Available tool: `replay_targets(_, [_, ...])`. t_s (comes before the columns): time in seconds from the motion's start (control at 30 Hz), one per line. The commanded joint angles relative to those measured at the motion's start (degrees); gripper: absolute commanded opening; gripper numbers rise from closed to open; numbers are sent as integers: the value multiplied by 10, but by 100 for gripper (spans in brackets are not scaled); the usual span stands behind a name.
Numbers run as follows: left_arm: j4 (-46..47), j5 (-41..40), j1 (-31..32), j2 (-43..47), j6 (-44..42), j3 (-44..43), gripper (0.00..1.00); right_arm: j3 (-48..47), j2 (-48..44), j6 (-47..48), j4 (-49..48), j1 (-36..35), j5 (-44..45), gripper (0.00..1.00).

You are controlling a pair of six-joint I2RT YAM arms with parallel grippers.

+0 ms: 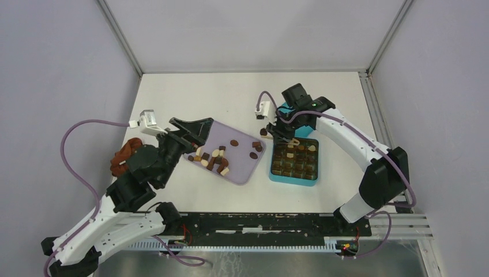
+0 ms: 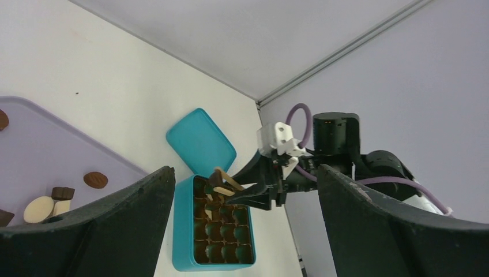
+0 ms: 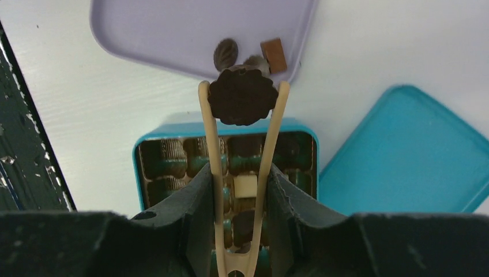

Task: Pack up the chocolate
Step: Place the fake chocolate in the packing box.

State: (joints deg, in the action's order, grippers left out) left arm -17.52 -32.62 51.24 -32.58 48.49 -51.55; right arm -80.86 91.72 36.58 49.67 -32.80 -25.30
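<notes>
My right gripper [image 3: 239,173] is shut on beige tongs [image 3: 210,138]. The tong tips pinch a round, dark brown, scalloped chocolate [image 3: 243,95] in the air just past the far rim of the open teal box [image 3: 138,156], near the tray's corner. A few cells of the box [image 1: 272,173] hold pieces, one of them cream-white [image 3: 244,186]. Several loose chocolates [image 1: 213,158] lie on the lavender tray [image 1: 242,167]. My left gripper [image 1: 199,134] hangs open over the tray's far left part, holding nothing. In the left wrist view it [image 2: 245,173] frames the box [image 2: 183,231] and tongs [image 2: 230,182].
The teal lid [image 3: 403,156] lies flat beyond the box, partly under my right arm. A rust-brown cloth lump [image 1: 124,156] sits at the left beside my left arm. Side walls close in the white table.
</notes>
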Motion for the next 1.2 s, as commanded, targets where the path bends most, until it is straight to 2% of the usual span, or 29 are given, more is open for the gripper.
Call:
replay_targets(0.0, [-3, 5, 1, -46, -1, -8, 97, 54, -60, 17, -13, 38, -28, 20])
replay_targets(0.27, [-8, 29, 2, -136, -13, -17, 97, 143, -124, 37, -4, 92, -18, 20])
replay_targets(0.53, [1, 48, 2, -194, -3, -6, 96, 193, -146, 76, 14, 99, 39, 21])
replay_targets(0.87, [-6, 40, 1, -207, 8, 1, 96, 201, -118, 101, 22, 88, 73, 21])
replay_targets(1.17, [-47, -2, 2, -180, 23, 1, 96, 203, -90, 87, 12, 25, 117, 23])
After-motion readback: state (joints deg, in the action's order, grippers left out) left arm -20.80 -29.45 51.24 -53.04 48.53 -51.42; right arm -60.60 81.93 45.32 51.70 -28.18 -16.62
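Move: The right hand grips the wooden tongs, with the dark chocolate at their tips some 7 cm to its left, 2 cm ahead and 2 cm lower. The middle of the packing box lies about 8 cm to this hand's right, 2 cm back and 13 cm below. The teal lid is roughly 18 cm ahead and 9 cm right, the purple tray 22 cm left and 4 cm ahead, both 15 cm below. From the left hand, the box is some 32 cm right, 5 cm ahead and 34 cm down. Keeping the tongs pinched on the dark chocolate, the right hand carries it right and down, drawing back a little, over the packing box; it goes about 10 cm right and 7 cm down, then eases back left by about 1 cm while the wrist tips the tongs more steeply down. The empty left hand sinks about 11 cm and shifts 6 cm right and a little forward, tilting, fingers wide open. ##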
